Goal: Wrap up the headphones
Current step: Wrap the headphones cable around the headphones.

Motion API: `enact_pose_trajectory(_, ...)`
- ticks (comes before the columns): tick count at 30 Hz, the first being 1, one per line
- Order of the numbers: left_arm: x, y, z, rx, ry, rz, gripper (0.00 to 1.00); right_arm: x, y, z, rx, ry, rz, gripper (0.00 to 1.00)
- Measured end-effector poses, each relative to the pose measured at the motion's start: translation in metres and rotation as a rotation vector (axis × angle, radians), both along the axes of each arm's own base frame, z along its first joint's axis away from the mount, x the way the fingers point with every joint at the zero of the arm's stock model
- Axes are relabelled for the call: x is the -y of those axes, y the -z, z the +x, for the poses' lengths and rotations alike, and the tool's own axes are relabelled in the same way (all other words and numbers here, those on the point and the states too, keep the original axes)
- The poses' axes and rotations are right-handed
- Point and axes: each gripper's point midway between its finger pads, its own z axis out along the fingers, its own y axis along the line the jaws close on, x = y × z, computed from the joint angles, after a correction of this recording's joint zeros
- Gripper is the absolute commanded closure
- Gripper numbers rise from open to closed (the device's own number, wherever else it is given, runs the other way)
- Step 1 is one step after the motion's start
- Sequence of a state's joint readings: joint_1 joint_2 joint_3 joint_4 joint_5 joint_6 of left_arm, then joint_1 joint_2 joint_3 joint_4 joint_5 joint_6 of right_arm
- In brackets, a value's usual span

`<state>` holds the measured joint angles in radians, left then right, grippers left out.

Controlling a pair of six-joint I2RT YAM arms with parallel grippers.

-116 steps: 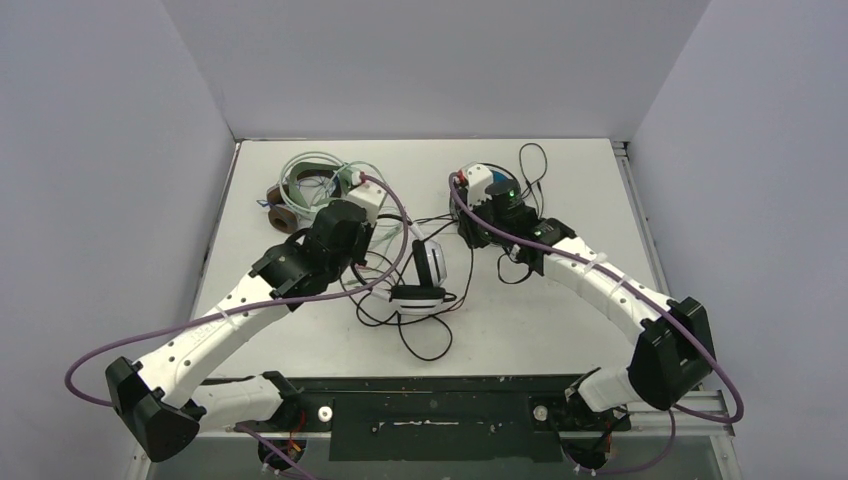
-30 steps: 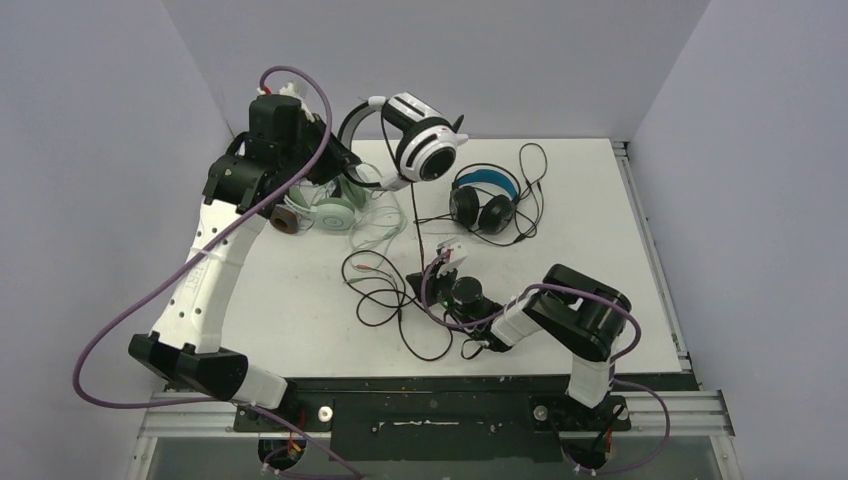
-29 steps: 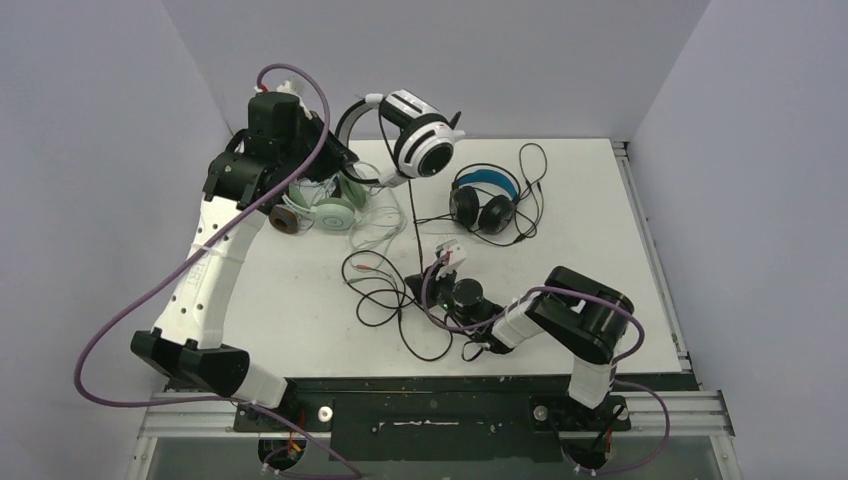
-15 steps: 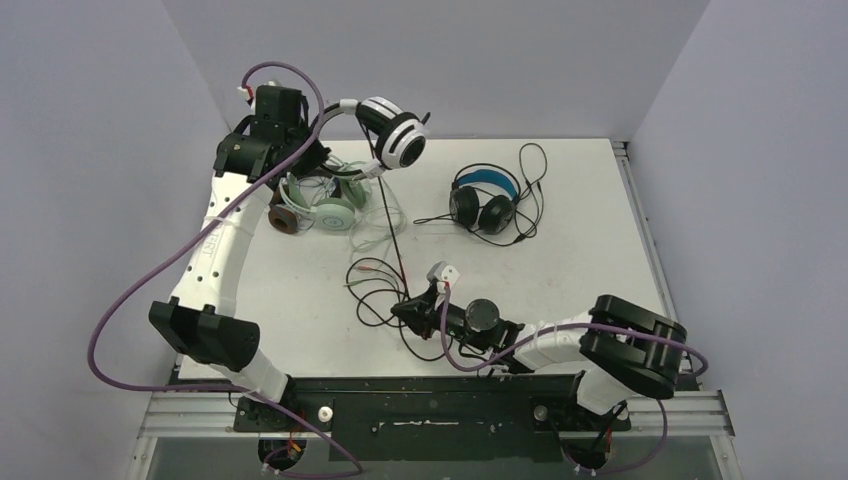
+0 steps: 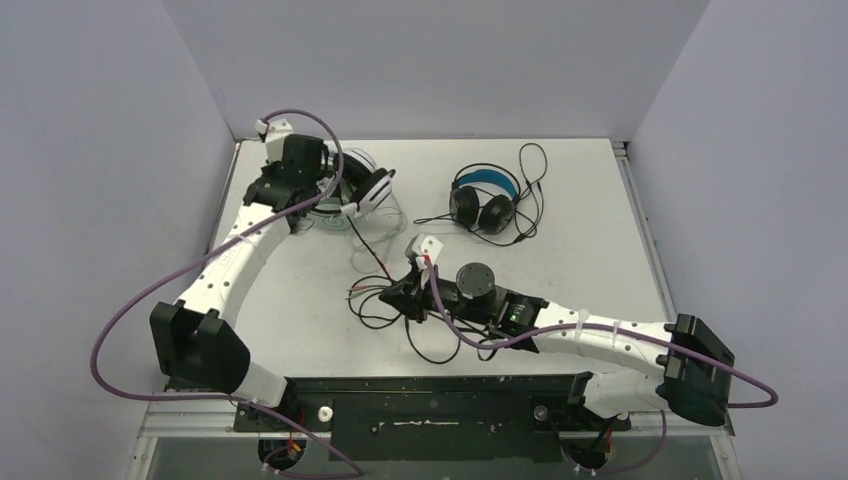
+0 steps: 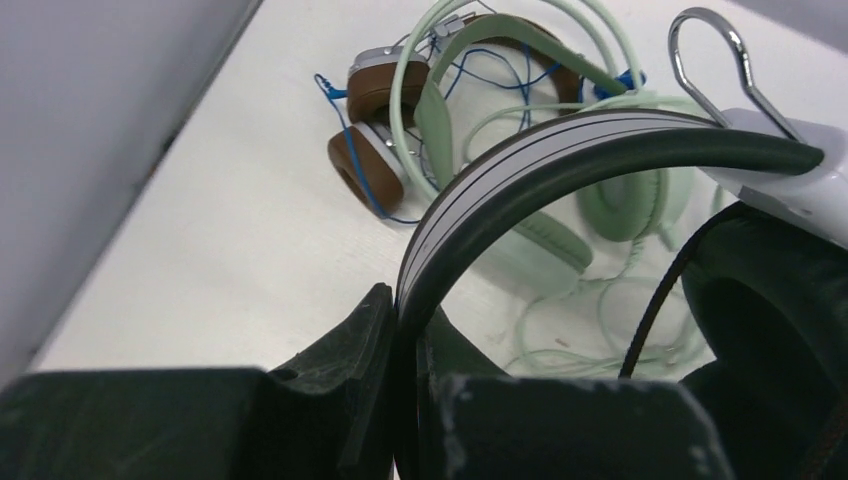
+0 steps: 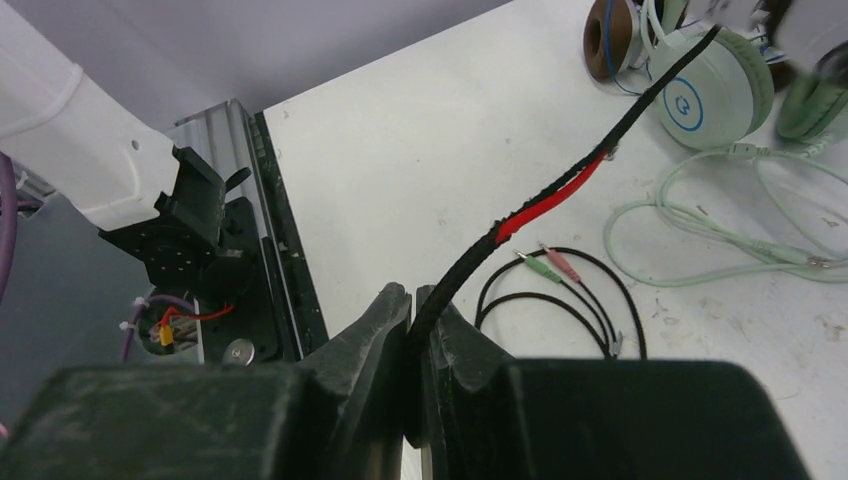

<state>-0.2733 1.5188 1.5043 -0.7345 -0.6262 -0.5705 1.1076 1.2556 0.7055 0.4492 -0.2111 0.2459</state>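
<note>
My left gripper [image 5: 335,188] is shut on the striped headband [image 6: 560,150] of the white headphones [image 5: 368,188], held up at the back left over the mint green headphones [image 6: 620,205]. The brown headphones [image 6: 375,95] lie just beyond them. A taut black cord [image 5: 372,258] with a red stretch [image 7: 550,200] runs from the white headphones to my right gripper [image 5: 392,295], which is shut on it near the table's middle. The black headphones with the blue headband [image 5: 485,198] lie at the back right.
Loose loops of black cord [image 5: 430,340] lie by the right gripper, with a green and a pink plug [image 7: 550,262]. Mint cord [image 7: 700,230] trails across the table. The left wall is close to the left arm, and the metal rail [image 7: 235,250] runs along the front edge.
The left gripper has brought the white headphones across to above the mint pair. The right arm has stretched out, now holding the cord.
</note>
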Motion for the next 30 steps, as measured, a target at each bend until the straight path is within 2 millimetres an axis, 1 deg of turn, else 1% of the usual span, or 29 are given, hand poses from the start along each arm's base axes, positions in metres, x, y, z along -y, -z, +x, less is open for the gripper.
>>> enact_pose_trajectory(2, 0.003, 0.004, -0.006, 0.016, 0.042, 0.087, 1.00, -0.001, -0.013, 0.007, -0.008, 0.001, -0.035, 0.94)
enact_pose_trajectory(3, 0.007, 0.004, -0.010, 0.028, 0.075, 0.138, 1.00, 0.000, -0.021, 0.013, -0.010, 0.006, -0.045, 0.94)
enact_pose_trajectory(4, 0.015, 0.005, -0.015, 0.043, 0.115, 0.187, 1.00, 0.001, -0.029, 0.019, -0.010, 0.012, -0.049, 0.94)
enact_pose_trajectory(5, 0.025, 0.004, -0.020, 0.056, 0.161, 0.234, 1.00, 0.004, -0.040, 0.029, -0.008, 0.028, -0.054, 0.95)
enact_pose_trajectory(6, 0.035, 0.003, -0.024, 0.070, 0.209, 0.274, 1.00, 0.007, -0.047, 0.037, -0.007, 0.043, -0.054, 0.95)
enact_pose_trajectory(7, 0.044, 0.002, -0.028, 0.079, 0.249, 0.302, 1.00, 0.013, -0.053, 0.047, -0.006, 0.063, -0.064, 0.95)
enact_pose_trajectory(9, 0.062, 0.001, -0.035, 0.098, 0.331, 0.351, 1.00, 0.024, -0.059, 0.063, -0.002, 0.103, -0.094, 0.96)
enact_pose_trajectory(10, 0.066, -0.001, -0.038, 0.102, 0.356, 0.368, 1.00, 0.030, -0.060, 0.069, 0.000, 0.122, -0.115, 0.96)
enact_pose_trajectory(12, 0.066, -0.004, -0.040, 0.108, 0.371, 0.390, 1.00, 0.037, -0.061, 0.077, 0.006, 0.143, -0.159, 0.97)
enact_pose_trajectory(16, 0.058, -0.008, -0.041, 0.109, 0.353, 0.421, 1.00, 0.046, -0.058, 0.080, 0.007, 0.154, -0.225, 0.96)
enact_pose_trajectory(18, 0.057, -0.006, -0.042, 0.100, 0.360, 0.436, 1.00, 0.050, -0.054, 0.081, 0.006, 0.158, -0.251, 0.95)
enact_pose_trajectory(21, 0.061, 0.006, -0.043, 0.072, 0.406, 0.447, 1.00, 0.058, -0.050, 0.084, 0.002, 0.167, -0.288, 0.93)
enact_pose_trajectory(23, 0.068, 0.017, -0.046, 0.044, 0.469, 0.450, 1.00, 0.063, -0.051, 0.088, 0.009, 0.180, -0.307, 0.92)
enact_pose_trajectory(26, 0.080, 0.034, -0.051, 0.003, 0.564, 0.447, 1.00, 0.072, -0.053, 0.095, 0.028, 0.207, -0.337, 0.92)
enact_pose_trajectory(30, 0.097, 0.045, -0.062, -0.041, 0.684, 0.433, 1.00, 0.089, -0.044, 0.109, 0.044, 0.270, -0.401, 0.94)
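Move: The headphones hang by the headband from the left fingers, their middle about 10 cm to that hand's right and 3 cm lower; the green headphones lie roughly 10 cm ahead, 4 cm right and 20 cm below. From the right hand, which grips the cable, the headphones are some 24 cm ahead, 9 cm left, at about its height; the loose plugs lie 8 cm ahead, 6 cm left and 20 cm down, the blue headphones 28 cm ahead, 22 cm right. The headphones, still pinched by the headband, are swept rightward about 10 cm and back some 6 cm by the left hand, which turns clockwise roughly 40 degrees and late on sinks too. The cable, kept in the right fingers, is carried forward about 11 cm, rising quickly at first, then more slowly rightward past the headphones' right side, while those fingers tip downward some 20 degrees. ##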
